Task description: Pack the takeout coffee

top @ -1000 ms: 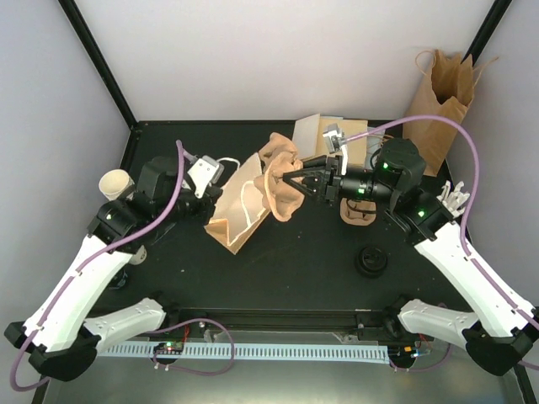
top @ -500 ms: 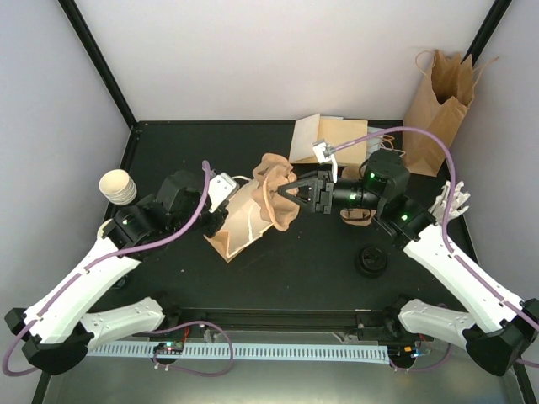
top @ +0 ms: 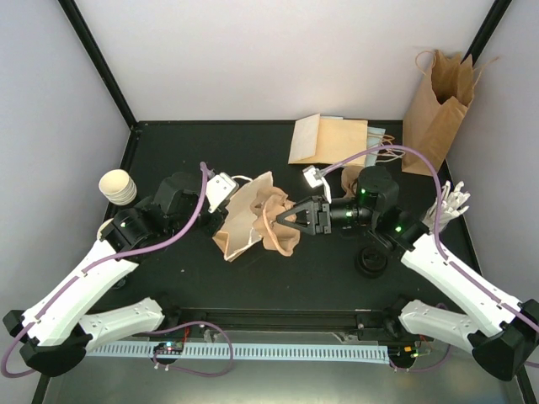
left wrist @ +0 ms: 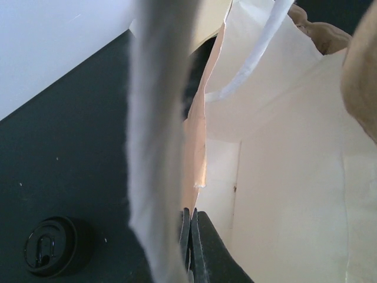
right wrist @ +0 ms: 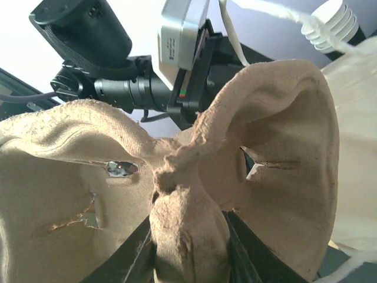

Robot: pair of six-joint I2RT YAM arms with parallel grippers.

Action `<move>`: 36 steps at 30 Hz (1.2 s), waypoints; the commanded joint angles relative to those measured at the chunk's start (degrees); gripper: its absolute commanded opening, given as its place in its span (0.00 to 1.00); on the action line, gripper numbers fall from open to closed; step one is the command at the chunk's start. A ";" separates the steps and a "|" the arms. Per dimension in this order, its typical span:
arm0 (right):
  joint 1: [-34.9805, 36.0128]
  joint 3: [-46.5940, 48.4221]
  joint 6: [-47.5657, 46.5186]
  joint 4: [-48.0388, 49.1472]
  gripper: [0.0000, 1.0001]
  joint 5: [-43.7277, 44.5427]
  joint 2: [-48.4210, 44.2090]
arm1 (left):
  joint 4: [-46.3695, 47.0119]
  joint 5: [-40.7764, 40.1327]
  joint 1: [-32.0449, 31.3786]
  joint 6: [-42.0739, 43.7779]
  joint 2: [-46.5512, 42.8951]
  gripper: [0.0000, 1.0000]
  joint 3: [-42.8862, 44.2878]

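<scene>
A tan paper bag point(top: 242, 212) lies on its side mid-table, mouth toward the right. My left gripper point(top: 221, 221) is shut on the bag's thin paper edge point(left wrist: 200, 171), fingers point(left wrist: 191, 236) pressed together. My right gripper point(top: 284, 220) is shut on the centre post of a brown pulp cup carrier point(top: 286, 242), which rests at the bag's mouth. The carrier point(right wrist: 283, 130) fills the right wrist view. The takeout coffee cups show as a nested cream-white stack point(top: 118, 187) at the far left. A round black lid point(top: 370, 261) sits beneath the right arm; whether a cup is under it I cannot tell.
Flat folded bags point(top: 328, 139) lie at the back. An upright tan bag point(top: 438, 101) stands in the back right corner. A brown pulp piece point(top: 349, 178) lies behind the right wrist. A white hand-like figure is at the right edge. Another black lid point(left wrist: 50, 253) shows beside the bag.
The right gripper has carried the pulp carrier toward the near left and lowered it onto the bag's mouth. The left arm shifted right with the bag, then held.
</scene>
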 commanded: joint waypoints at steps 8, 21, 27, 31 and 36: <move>3.99 0.33 -5.83 -11.45 0.29 -2.40 2.15 | 2.59 -2.00 -0.38 0.10 -1.52 0.02 0.05; 4.42 -11.50 -13.12 -21.91 0.29 3.26 -4.19 | 3.15 -1.60 -0.38 -0.47 -1.73 0.02 -1.52; 4.44 -11.38 -12.93 -17.74 0.31 5.40 -7.85 | 3.17 6.32 -0.67 0.06 -1.62 0.01 -2.26; 4.44 -10.37 -11.50 -11.16 0.31 6.87 -8.82 | 3.67 11.04 -1.78 -0.72 -1.33 0.02 -3.84; 4.44 -9.65 -10.91 -6.83 0.31 9.84 -10.23 | 4.14 11.02 -2.35 -1.81 -1.86 0.02 -6.07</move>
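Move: The right hand already pinches the cup carrier by its waist; the paper bag's mouth, where it would go, lies about 11 cm to its left, 6 cm ahead and 6 cm lower. The second carrier is on the table some 25 cm ahead, 20 cm to the right and 35 cm below; the black lid lies 3 cm ahead, 25 cm to the right, also 35 cm below. From the left hand, already pinching the rim, the mouth's middle lies level ahead, about 8 cm right and at its height. Still pinching the carrier's waist, the right hand takes it down about 13 cm and back 5 along the bag's near right side, its leftward-pointing fingers tipping down some 20 degrees; then it lifts 4 to 5 cm and partly levels. The left hand keeps its pinch on the rim, nearly still, then moves down, back and right 2 to 3 cm each way, turning slightly clockwise. ##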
